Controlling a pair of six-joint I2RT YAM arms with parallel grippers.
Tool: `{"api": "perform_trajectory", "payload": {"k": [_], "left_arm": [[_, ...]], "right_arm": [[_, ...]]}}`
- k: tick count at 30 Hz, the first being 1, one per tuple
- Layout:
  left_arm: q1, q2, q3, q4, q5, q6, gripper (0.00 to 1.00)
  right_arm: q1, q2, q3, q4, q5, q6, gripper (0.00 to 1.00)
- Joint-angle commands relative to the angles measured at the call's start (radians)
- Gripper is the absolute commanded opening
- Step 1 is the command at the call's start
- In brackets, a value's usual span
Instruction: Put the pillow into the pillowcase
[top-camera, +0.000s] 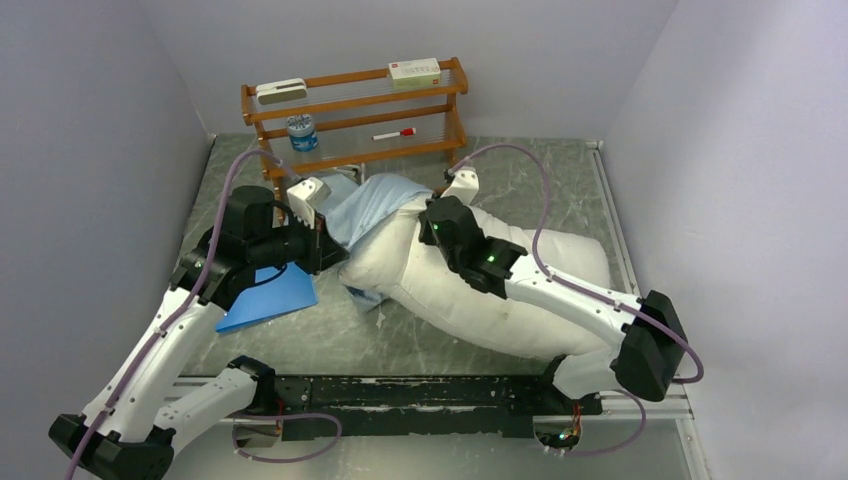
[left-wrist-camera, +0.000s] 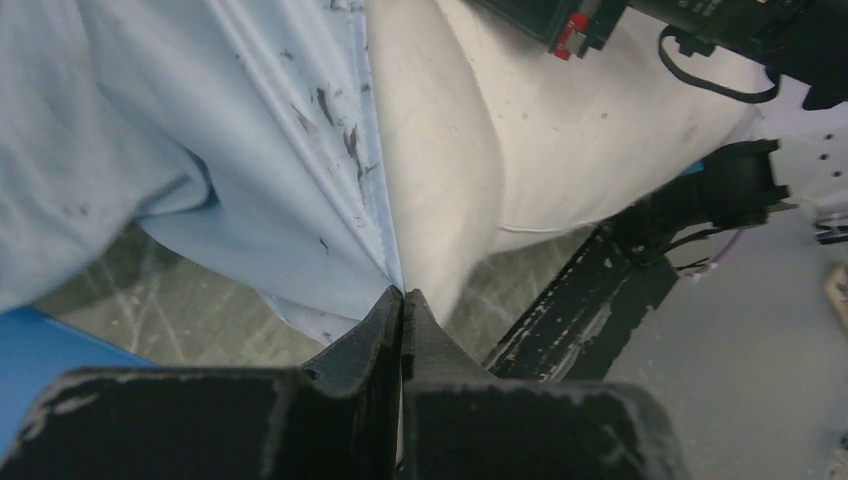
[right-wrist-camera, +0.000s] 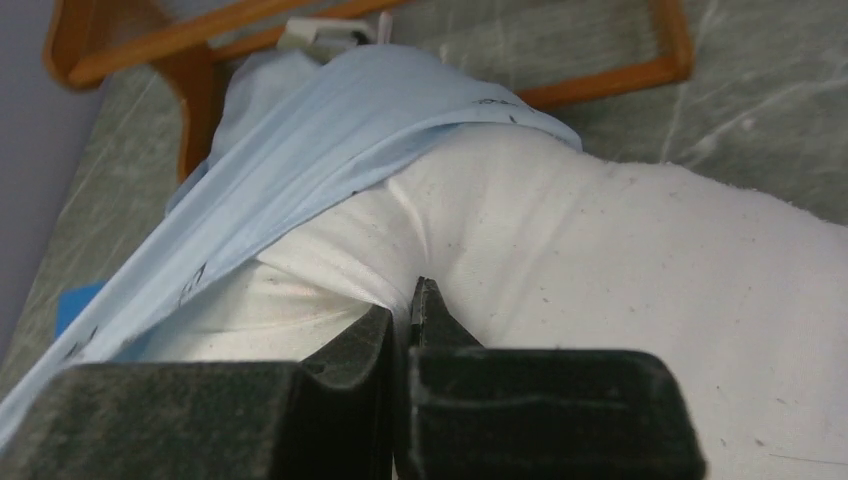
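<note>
The white pillow (top-camera: 540, 285) lies slantwise across the table. Its far left end sits under the light blue pillowcase (top-camera: 370, 205). In the left wrist view my left gripper (left-wrist-camera: 402, 296) is shut on the pillowcase (left-wrist-camera: 250, 150) at its hem, right beside the pillow (left-wrist-camera: 520, 130). In the top view the left gripper (top-camera: 325, 250) is at the pillow's left end. My right gripper (right-wrist-camera: 408, 300) is shut on a pinched fold of the pillow (right-wrist-camera: 620, 260), just below the pillowcase (right-wrist-camera: 330, 130) edge. In the top view the right gripper (top-camera: 432, 222) rests on top of the pillow.
A wooden rack (top-camera: 355, 110) stands at the back with a white box (top-camera: 414, 71), a tin (top-camera: 301, 132) and a marker (top-camera: 393, 133). A flat bright-blue rectangle (top-camera: 270, 300) lies under the left arm. A black rail (top-camera: 420, 392) runs along the near edge.
</note>
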Motion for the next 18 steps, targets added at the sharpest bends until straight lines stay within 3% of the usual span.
{"api": "perform_trajectory", "payload": {"k": [1, 4, 7, 13, 18], "left_arm": [[-0.003, -0.034, -0.031, 0.057, 0.139, -0.089, 0.05], [-0.003, -0.038, -0.062, 0.114, 0.187, -0.136, 0.05], [-0.003, -0.039, -0.076, 0.104, 0.123, -0.129, 0.05], [-0.003, -0.006, -0.141, 0.134, 0.032, -0.107, 0.05], [-0.003, 0.032, -0.151, 0.164, 0.051, -0.122, 0.05]], "right_arm": [[0.009, 0.026, 0.058, 0.039, 0.255, -0.035, 0.00], [0.063, 0.094, 0.067, 0.061, 0.185, -0.018, 0.00], [0.070, 0.124, 0.056, 0.089, 0.012, -0.011, 0.03], [0.030, -0.003, 0.027, 0.079, -0.343, -0.258, 0.62], [0.015, -0.125, -0.027, -0.037, -0.552, -0.504, 0.87]]}}
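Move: The right gripper holds a pinch of pillow. The pillowcase mouth lies about 8 cm to its left, 3 cm ahead and slightly below; the pillow's middle is roughly 16 cm right, 12 cm back and 8 cm lower, and the rack's near bar some 9 cm ahead, 11 cm left and 18 cm down. From the left gripper, which holds the hem, the pillow's left end is about 5 cm right, 3 cm back and 4 cm below, the blue folder 22 cm left, 9 cm back and 18 cm down. Carry the pinched pillow left and slightly down, about 5 cm, towards the pillowcase mouth with the right gripper, then open its fingers wide and let go, lifting about 5 cm and drawing back while the hand turns counter-clockwise. Keep the left gripper shut on the hem and, after a slight shift right and back, lower it beside the pillow's left end. ##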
